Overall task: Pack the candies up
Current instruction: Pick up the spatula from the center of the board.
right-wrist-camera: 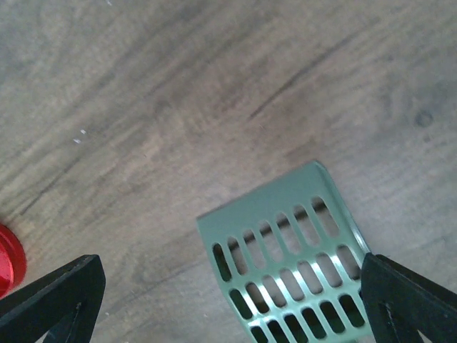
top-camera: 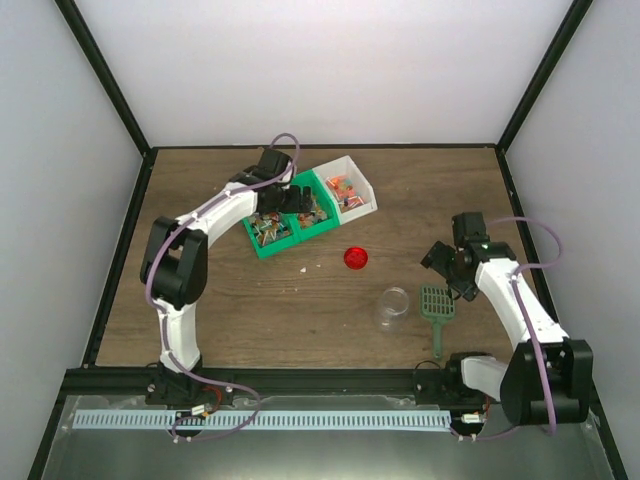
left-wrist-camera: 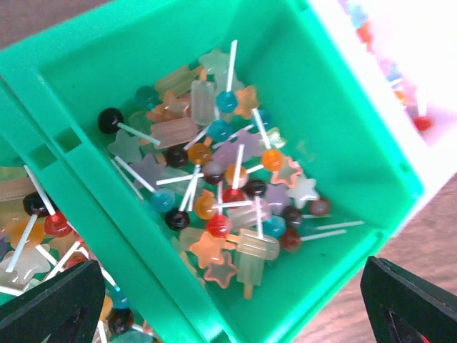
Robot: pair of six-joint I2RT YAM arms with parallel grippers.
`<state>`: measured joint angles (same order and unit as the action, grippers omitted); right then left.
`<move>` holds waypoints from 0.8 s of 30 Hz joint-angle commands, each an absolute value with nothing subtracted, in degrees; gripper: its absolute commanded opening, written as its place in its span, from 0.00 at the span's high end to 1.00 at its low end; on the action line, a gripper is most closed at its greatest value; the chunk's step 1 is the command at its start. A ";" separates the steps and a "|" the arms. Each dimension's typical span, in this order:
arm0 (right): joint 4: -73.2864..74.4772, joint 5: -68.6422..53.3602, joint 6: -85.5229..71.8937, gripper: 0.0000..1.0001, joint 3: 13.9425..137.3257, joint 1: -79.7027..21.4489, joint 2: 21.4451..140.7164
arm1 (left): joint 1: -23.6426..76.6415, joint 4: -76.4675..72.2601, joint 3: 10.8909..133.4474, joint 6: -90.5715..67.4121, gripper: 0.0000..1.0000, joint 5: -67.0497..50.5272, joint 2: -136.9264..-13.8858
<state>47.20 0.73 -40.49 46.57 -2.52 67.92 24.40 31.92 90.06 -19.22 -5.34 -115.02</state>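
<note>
The candies (left-wrist-camera: 221,186) are small sweets in mixed colours, many on white sticks, piled in a green bin (left-wrist-camera: 343,121). My left gripper (left-wrist-camera: 228,314) hovers open right above that bin, nothing between its fingers (left-wrist-camera: 57,307). From above, the left gripper (top-camera: 290,200) sits over the green bins (top-camera: 262,248), with more candies (top-camera: 345,187) in a white bin (top-camera: 362,178) beside them. A clear jar (top-camera: 392,307) stands on the table. My right gripper (top-camera: 447,264) is open and empty above the green slotted scoop (right-wrist-camera: 293,264), which lies flat on the wood.
A round red lid (top-camera: 355,258) lies on the table between the bins and the jar; its edge shows as the red lid (right-wrist-camera: 7,261) in the right wrist view. The scoop (top-camera: 437,305) lies just right of the jar. A black frame borders the table.
</note>
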 commanded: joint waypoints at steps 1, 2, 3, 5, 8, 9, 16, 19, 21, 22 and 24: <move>50.42 1.08 -44.11 0.00 44.14 -1.81 63.76 | 24.61 29.05 89.44 -19.59 0.00 -9.92 -109.41; 50.51 0.17 -44.46 0.00 43.42 -1.76 63.57 | 24.61 28.89 89.70 -19.29 0.00 -11.45 -108.84; 50.65 -0.96 -44.86 0.00 42.65 -1.76 63.59 | 24.61 28.81 89.76 -19.11 0.00 -12.76 -108.36; 50.90 -3.41 -45.82 0.00 40.55 -1.80 63.94 | 24.69 28.79 89.78 -18.99 0.00 -14.88 -107.12; 50.62 -7.01 -47.93 0.00 37.66 -1.76 62.99 | 24.75 28.83 88.95 -19.14 0.00 -16.45 -105.26; 50.40 -7.60 -48.68 0.00 36.97 -1.76 62.04 | 24.78 28.81 88.50 -19.16 0.00 -16.51 -104.63; 50.66 -8.45 -50.78 0.00 35.83 -1.76 58.41 | 24.78 29.97 86.05 -17.86 0.00 -16.17 -102.57; 49.76 -10.20 -51.01 0.00 34.13 -1.76 59.02 | 24.79 29.98 85.04 -18.01 0.00 -16.13 -101.94; 48.77 -10.44 -51.27 0.00 32.64 -1.76 58.98 | 24.79 30.03 84.46 -18.10 0.00 -16.09 -101.45; 48.29 -10.50 -51.28 0.00 32.14 -1.74 58.91 | 24.74 30.11 84.32 -18.11 0.00 -16.04 -101.17; 47.69 -10.88 -51.33 0.00 31.59 -1.76 58.91 | 24.77 30.30 83.95 -18.04 0.00 -15.71 -100.63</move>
<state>48.77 -9.58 -50.13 32.73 -2.37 58.96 24.58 29.71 84.66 -18.98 -15.49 -103.79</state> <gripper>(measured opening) 0.997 0.999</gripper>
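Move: The spatula lies behind and below the right hand: its middle is about 8 cm back, 2 cm left and 7 cm down, with its slotted head nearer the hand and its handle running back. From that hand the clear jar is roughly 13 cm left and 6 cm back, and the red lid about 19 cm left and 7 cm ahead. From the left hand the spatula is some 32 cm right, 28 cm back and 8 cm down. Towards the spatula, the right hand draws back about 7 cm and sinks nearly 5, drifting a little left over the slotted head, with one slight rise on the way; its left side rolls up some 10 degrees, fingers kept wide open. The left hand, already open, lifts some 8 cm off the green tray, easing back and right, then sinks a couple of centimetres. ##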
